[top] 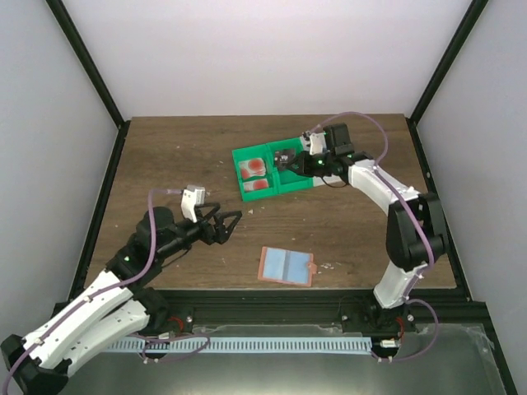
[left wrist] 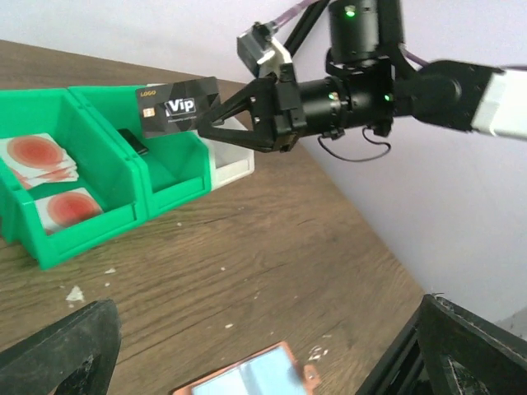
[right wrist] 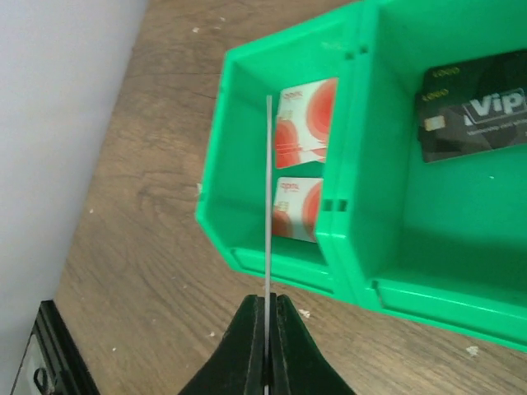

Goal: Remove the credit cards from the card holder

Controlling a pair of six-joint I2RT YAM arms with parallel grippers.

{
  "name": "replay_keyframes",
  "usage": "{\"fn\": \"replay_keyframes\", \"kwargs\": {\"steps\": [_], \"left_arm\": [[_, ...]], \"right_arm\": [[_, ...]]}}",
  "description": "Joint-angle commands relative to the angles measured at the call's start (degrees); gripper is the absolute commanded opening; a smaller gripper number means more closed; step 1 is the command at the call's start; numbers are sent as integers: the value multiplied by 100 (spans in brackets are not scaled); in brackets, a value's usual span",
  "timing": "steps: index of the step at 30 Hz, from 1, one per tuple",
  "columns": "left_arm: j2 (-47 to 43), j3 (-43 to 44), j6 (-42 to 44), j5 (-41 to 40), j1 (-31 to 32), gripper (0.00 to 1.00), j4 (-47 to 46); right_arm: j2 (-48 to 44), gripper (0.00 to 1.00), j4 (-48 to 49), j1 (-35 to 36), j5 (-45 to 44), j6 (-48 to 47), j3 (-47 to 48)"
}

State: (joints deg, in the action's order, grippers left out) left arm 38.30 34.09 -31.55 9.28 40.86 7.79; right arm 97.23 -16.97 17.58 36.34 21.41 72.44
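The card holder [top: 286,267] lies open and flat near the table's front edge, salmon rim around blue-grey panels; its top edge shows in the left wrist view [left wrist: 247,375]. My right gripper [top: 290,161] is shut on a black credit card [left wrist: 177,108] and holds it above the green bins [top: 268,171]. In the right wrist view that card [right wrist: 268,197] shows edge-on. Whitish cards with red blots [right wrist: 303,123] lie in one green compartment, and another black card [right wrist: 473,115] lies in the one beside it. My left gripper [top: 227,226] is open and empty, left of the holder.
A white bin [left wrist: 232,164] stands against the green bins at their right end. Small pale crumbs dot the wood around the holder. Black frame rails run along the table's edges, with white walls behind them.
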Motion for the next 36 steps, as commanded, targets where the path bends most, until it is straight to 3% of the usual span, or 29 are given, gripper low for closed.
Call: {"fn": "replay_keyframes", "kwargs": {"steps": [1,13,36], "left_arm": [[-423,65,942,-146,-16,100,801],[-804,-263,1254,-160,-22,100,811],[-895,-344,1213,-325,-18,100,798]], "right_arm": [[379,1,-568,-63,-275,-64,551],[1546,0,-1155,-167,-808,-60,1725],[3330,1,-2024,-217,-353,-558,3645]]}}
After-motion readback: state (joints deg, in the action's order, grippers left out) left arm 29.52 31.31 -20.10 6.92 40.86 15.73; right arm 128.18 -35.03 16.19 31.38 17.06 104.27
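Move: Already held in the right fingers is a black card. The middle green compartment with the black cards, its destination, lies roughly 11 cm ahead of the right hand, 2 cm to its left and 16 cm below. The red-card compartment is some 12 cm left of those black cards and 4 cm nearer; the white box stands about 14 cm right of them and 1 cm farther. From the left hand the black cards lie about 31 cm ahead, 18 cm right and 24 cm below. Carrying the pinched black card down and forward, about 10 cm down and 9 cm outward, the right hand brings it into the middle green compartment, sinking first and then moving both ways together while its fingers tip some 15 degrees more steeply down and stay shut. The empty left hand, wide open, backs off about 3 cm to its left and back, sinking slightly. ##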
